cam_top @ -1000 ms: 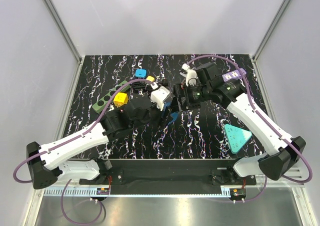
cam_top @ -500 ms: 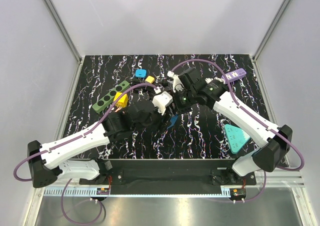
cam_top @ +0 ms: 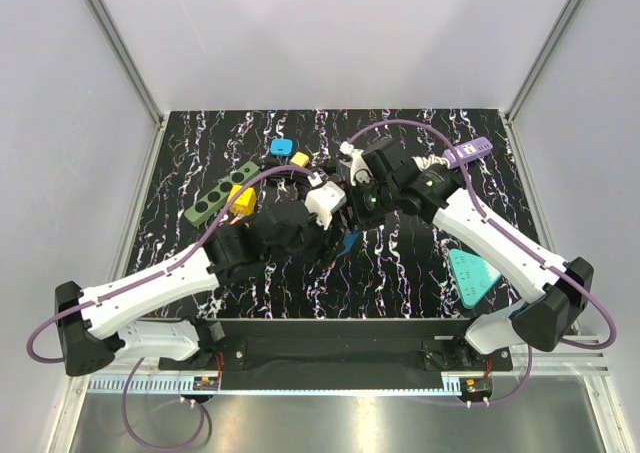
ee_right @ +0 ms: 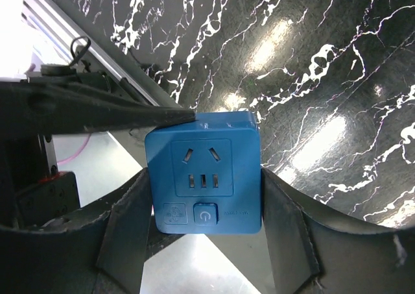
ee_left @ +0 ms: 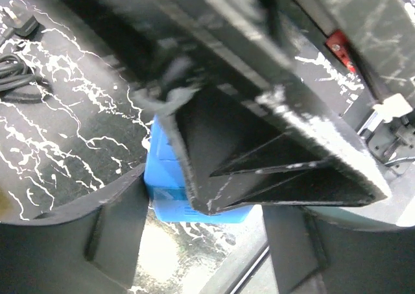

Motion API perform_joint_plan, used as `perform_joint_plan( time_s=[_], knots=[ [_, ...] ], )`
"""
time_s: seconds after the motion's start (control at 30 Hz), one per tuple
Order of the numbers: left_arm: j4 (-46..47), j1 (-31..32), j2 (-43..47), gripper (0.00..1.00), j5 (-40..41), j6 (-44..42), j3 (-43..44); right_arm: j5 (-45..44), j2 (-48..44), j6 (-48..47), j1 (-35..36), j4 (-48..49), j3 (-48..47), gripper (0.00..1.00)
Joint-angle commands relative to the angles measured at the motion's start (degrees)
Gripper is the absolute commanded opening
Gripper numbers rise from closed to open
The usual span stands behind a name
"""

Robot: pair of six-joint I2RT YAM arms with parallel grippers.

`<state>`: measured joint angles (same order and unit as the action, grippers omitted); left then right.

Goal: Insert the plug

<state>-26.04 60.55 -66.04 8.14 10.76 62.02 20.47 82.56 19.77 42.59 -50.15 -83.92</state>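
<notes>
A blue square socket block (ee_right: 206,172), with its outlet slots and power button facing the right wrist camera, hangs above the table (cam_top: 420,263) between both grippers. It also shows in the top view (cam_top: 346,240). My right gripper (ee_right: 206,196) is shut on its two sides. My left gripper (ee_left: 204,203) is opening, letting go of the same block (ee_left: 165,177). One right finger (ee_left: 259,138) hides most of the block there. The grippers meet at mid-table, left (cam_top: 330,231) and right (cam_top: 356,219). A black plug (ee_left: 23,24) with coiled cable lies on the table.
A green power strip (cam_top: 214,199) with a yellow block (cam_top: 240,199) lies at the back left, near a small blue block (cam_top: 281,146) and a yellow one (cam_top: 300,159). A purple strip (cam_top: 467,151) lies at the back right. A teal triangular socket (cam_top: 473,273) lies at the front right.
My right gripper has swung left and closed in on the blue socket block that was held by my left gripper. In the last half second both arms have barely moved.
</notes>
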Motion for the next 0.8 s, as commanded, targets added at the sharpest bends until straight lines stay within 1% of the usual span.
perform_joint_plan(
  time_s=[0.0, 0.13, 0.17, 0.33, 0.57, 0.67, 0.73, 0.77],
  knots=[
    [6.27, -0.17, 4.16, 0.75, 1.26, 0.93, 1.27, -1.13, -3.81, 2.2, 0.57, 2.78, 0.34, 0.0],
    [6.44, -0.17, 6.89, 0.93, 1.18, 0.05, -0.67, -1.31, -4.69, 3.43, 0.57, 3.48, -0.19, 0.0],
    [6.44, -0.17, 7.24, 0.93, 1.0, -0.13, -1.11, -1.4, -5.04, 3.61, 0.48, 3.65, -0.54, 0.0],
    [6.44, -0.26, 8.73, 0.95, -0.85, -1.88, -3.04, -1.92, -6.62, 5.71, -0.13, 4.88, -1.33, 0.0],
    [7.06, -0.17, 10.14, 0.96, -2.77, -3.55, -4.01, -1.13, -10.4, 9.41, -0.31, 9.27, -1.42, 0.0],
    [7.85, -0.17, 10.32, 0.98, -4.1, -4.08, -4.19, 0.97, -11.19, 10.99, -0.49, 11.12, -1.34, 0.0],
    [9.24, -0.17, 10.84, 0.97, -4.36, -4.08, -4.45, 3.6, -11.37, 11.95, -0.49, 12.78, -1.16, 0.0],
    [9.78, -0.26, 11.45, 0.95, -4.45, -4.08, -4.62, 4.22, -11.98, 12.92, -0.4, 13.58, -0.64, 0.0]
  ],
)
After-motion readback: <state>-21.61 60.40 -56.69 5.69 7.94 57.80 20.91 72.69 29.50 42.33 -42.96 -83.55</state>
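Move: The blue socket cube sits between both sets of fingers, its middle practically at the left hand point and at the right one. From the right hand the black plug lies on the table about 25 cm ahead, 3 cm left and some 22 cm lower; the black cable coil is roughly 23 cm ahead and 13 cm left, and the yellow block about 17 cm ahead and 25 cm left, both similarly low. The blue socket cube stays pinched in the right hand, which carries it up about 8 cm, slowly at first and then faster, its left-pointing fingers tipping upward some 15 degrees. The left hand opens wide to release the cube, rises about 4 cm with a small dip on the way, and drifts slightly left and back. ##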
